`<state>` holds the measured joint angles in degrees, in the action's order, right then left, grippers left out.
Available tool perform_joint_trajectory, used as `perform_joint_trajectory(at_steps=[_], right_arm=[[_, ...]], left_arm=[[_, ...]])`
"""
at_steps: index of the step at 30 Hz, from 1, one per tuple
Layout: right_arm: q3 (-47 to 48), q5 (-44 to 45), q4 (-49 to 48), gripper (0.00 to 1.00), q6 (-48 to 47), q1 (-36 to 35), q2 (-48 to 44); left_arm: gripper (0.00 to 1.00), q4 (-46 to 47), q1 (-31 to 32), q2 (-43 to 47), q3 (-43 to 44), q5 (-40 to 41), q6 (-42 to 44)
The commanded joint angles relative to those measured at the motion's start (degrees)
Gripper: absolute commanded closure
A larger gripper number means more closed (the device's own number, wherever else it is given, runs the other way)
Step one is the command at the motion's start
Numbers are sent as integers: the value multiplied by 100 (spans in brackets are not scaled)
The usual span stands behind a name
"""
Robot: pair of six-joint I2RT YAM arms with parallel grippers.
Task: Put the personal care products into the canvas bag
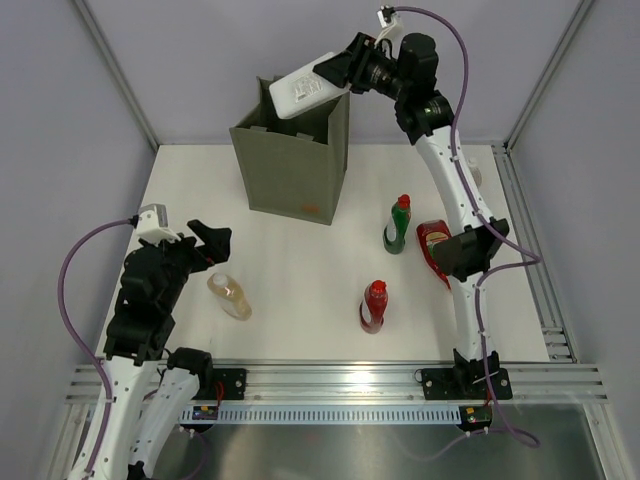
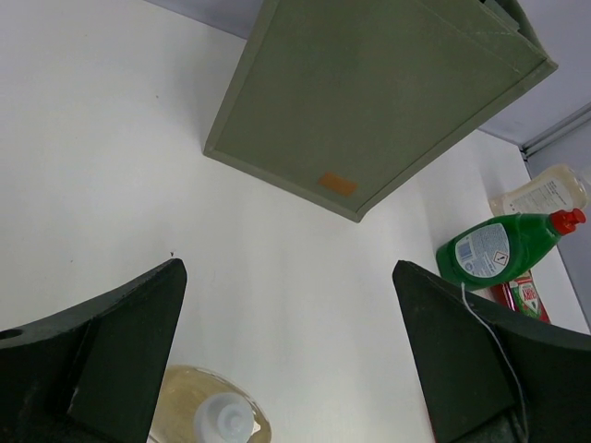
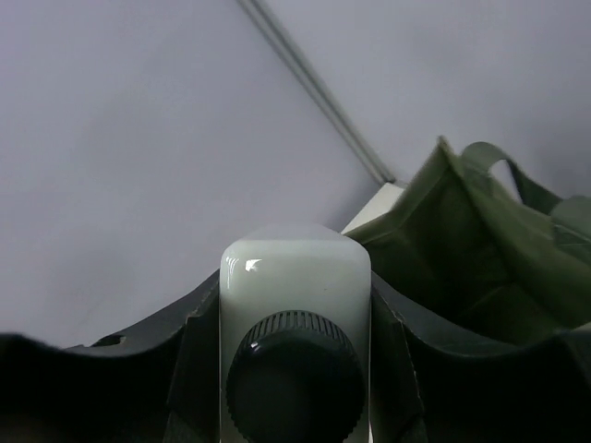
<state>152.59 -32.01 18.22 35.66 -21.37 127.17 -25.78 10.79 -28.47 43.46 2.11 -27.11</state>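
Observation:
The olive canvas bag (image 1: 290,165) stands upright at the back of the table, with an orange label (image 2: 337,184) low on its front. My right gripper (image 1: 335,72) is shut on a white bottle (image 1: 300,90) with a dark cap (image 3: 295,383), holding it tilted over the bag's open top (image 3: 480,249). On the table are an amber bottle (image 1: 230,296), a green bottle with a red cap (image 1: 398,225) and two red bottles (image 1: 373,305) (image 1: 432,240). My left gripper (image 1: 210,245) hangs open just above the amber bottle (image 2: 208,411), holding nothing.
A pale bottle (image 2: 545,189) stands at the far right beyond the green one (image 2: 503,247), mostly hidden behind my right arm in the top view. Metal rails run along the near edge (image 1: 340,380) and the right side (image 1: 530,250).

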Motion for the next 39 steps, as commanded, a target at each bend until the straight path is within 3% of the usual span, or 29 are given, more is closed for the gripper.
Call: perform_joint_trajectory(at_steps=[1, 4, 9, 11, 16, 19, 23, 26, 27, 28, 30, 34, 39], right_arm=[[183, 854, -1188, 100, -329, -26, 254], [122, 706, -1198, 100, -996, -113, 387], [-801, -787, -1418, 100, -1965, -228, 27], [-819, -1192, -945, 100, -2720, -263, -43], [-608, -1352, 652, 100, -4519, -499, 35], [-827, -1256, 1138, 97, -5154, -640, 70], [-732, -1098, 1588, 86, -5447, -737, 342], [-766, -913, 1597, 68, -5552, -781, 422], [-766, -869, 1588, 61, -5587, -808, 440], [-758, -738, 1562, 46, -5648, -817, 483], [-731, -632, 1518, 27, -5684, -834, 545], [-556, -333, 1457, 15, -5693, -825, 668], [-494, -192, 1264, 11, -5588, -808, 563]], left_arm=[[1, -40, -15, 131, 162, 211, -75], [1, -164, -15, 227, 163, 299, -49], [1, -234, -15, 351, 49, 308, -31], [1, -287, -15, 438, 5, 211, -13], [1, -865, -24, 535, 31, 307, -153], [1, -1148, -15, 605, 48, 474, -583], [1, -1464, -15, 834, 40, 738, -1286], [1, -1570, -15, 1097, -39, 756, -1744], [1, -1631, -15, 1220, -66, 791, -1988], [1, -1675, -6, 1273, -101, 817, -2113], [1, -1964, -15, 1326, -101, 975, -2550], [1, -2457, -15, 1081, 30, 1029, -2948], [1, -2985, -15, 440, 232, 905, -3124]])
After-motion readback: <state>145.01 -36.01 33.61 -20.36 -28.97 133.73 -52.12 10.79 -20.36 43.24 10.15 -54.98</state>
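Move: Below the right hand, which already holds the white bottle, the canvas bag's middle lies about 32 cm down, 5 cm ahead and 8 cm left. The green bottle stands 11 cm back and 19 cm right of this hand, the flat red bottle 12 cm back and 29 cm right. From the open left hand, the beige bottle is about 18 cm below, 4 cm back and 3 cm right; the bag is 30 cm ahead, 17 cm right. Sinking some 20 cm into the bag's mouth, the right hand first swings about 6 cm forward, then back and left while the wrist tips down; there the fingers open and let go of the white bottle, and the hand starts to rise. The left hand, open and empty, eases back and down about 6 cm each towards the beige bottle, tipping down and turning counter-clockwise. ##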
